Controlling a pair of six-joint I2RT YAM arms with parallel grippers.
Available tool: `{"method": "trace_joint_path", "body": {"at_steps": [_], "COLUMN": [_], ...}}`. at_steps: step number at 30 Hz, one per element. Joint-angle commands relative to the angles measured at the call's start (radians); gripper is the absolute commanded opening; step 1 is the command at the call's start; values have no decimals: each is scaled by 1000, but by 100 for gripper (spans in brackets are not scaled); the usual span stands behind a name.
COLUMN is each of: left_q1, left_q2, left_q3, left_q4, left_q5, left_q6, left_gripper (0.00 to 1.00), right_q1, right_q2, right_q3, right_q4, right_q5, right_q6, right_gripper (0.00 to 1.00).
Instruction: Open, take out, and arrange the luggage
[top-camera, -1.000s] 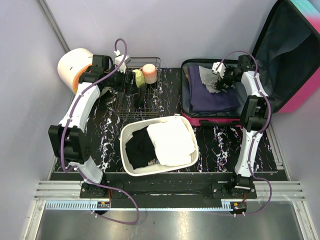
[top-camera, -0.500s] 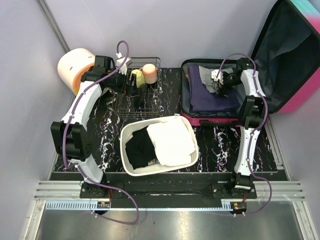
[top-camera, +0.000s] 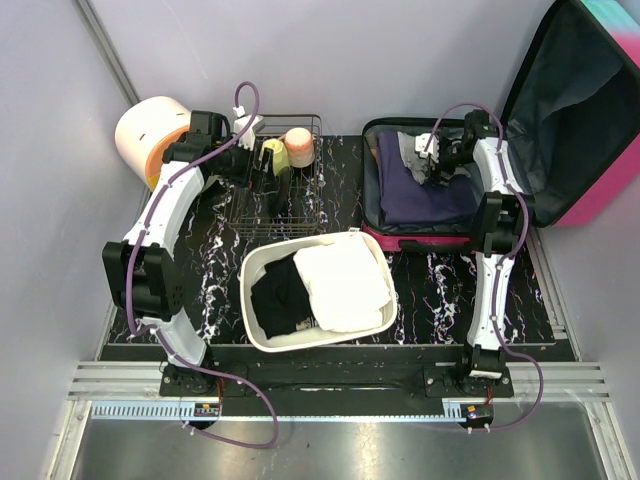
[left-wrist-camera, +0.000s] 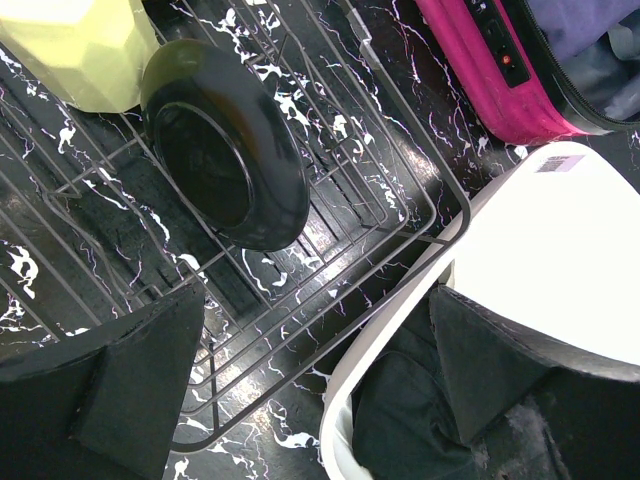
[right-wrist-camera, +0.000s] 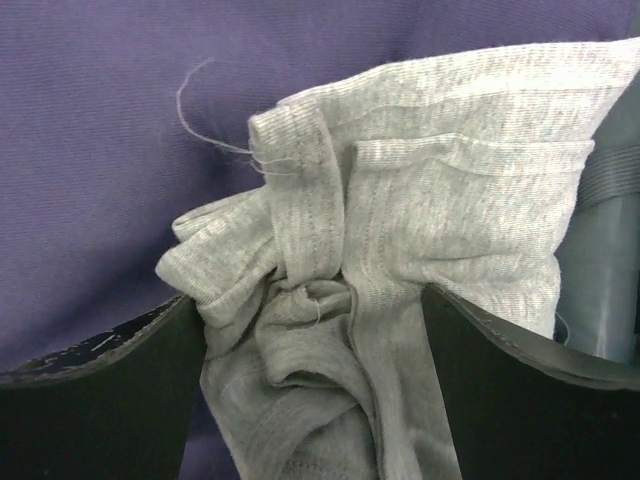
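Note:
The luggage (top-camera: 420, 240), pink-shelled with a dark lining, lies open at the back right, its lid (top-camera: 570, 100) leaning against the wall. A purple garment (top-camera: 420, 195) fills the base, and a crumpled grey cloth (top-camera: 412, 152) lies on top of it. My right gripper (top-camera: 437, 165) is down inside the luggage. In the right wrist view its jaws (right-wrist-camera: 315, 350) stand wide on either side of the bunched grey cloth (right-wrist-camera: 400, 220), over the purple garment (right-wrist-camera: 100, 120). My left gripper (top-camera: 262, 165) hovers open over the wire rack (top-camera: 250, 215), holding nothing (left-wrist-camera: 320, 370).
A white basin (top-camera: 262, 340) with black and white clothes sits front centre; its rim (left-wrist-camera: 390, 340) lies under my left fingers. The rack holds a black dish (left-wrist-camera: 225, 160), a yellow-green item (left-wrist-camera: 80, 45) and a pink round item (top-camera: 299, 147). A white-and-orange round box (top-camera: 145, 130) stands far left.
My right arm has shifted slightly left and settled lower over the grey cloth in the luggage. The left arm has barely moved.

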Motion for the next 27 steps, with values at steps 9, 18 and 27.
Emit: {"method": "trace_joint_path", "body": {"at_steps": [9, 18, 27], "left_q1": [7, 13, 14], "left_q2": [11, -7, -60], "left_q3": [50, 37, -38], "left_q4": [14, -1, 27], "left_q5": [1, 7, 36], "left_q6": [9, 15, 10], "left_gripper": [99, 99, 99], "right_q1": [29, 15, 9], "right_q2": [27, -42, -278], "right_q3": [57, 115, -35], "right_q4": [50, 76, 95], "right_q5": [-67, -103, -179], "right_q6": [75, 438, 836], "right_gripper": [49, 0, 0]}}
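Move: The grey cloth is already between the right gripper's open fingers; its middle lies about 3 cm ahead, 1 cm to the left and 1 cm below. The purple garment's middle is some 2 cm left, 1 cm back and 4 cm below, while the suitcase's front wall stands roughly 16 cm back, 2 cm right and 3 cm lower. From the left gripper, the grey cloth is about 19 cm ahead, 43 cm right and 14 cm below. Ease the right gripper about 1 cm left and barely lower while shutting its wide-open fingers to pinch the bunched near part of the grey cloth. Once they're shut, raise the hand straight up with gathering speed, some 5 cm, away from the purple garment, turning the wrist about 30 degrees, partly clockwise, with the grip kept. ##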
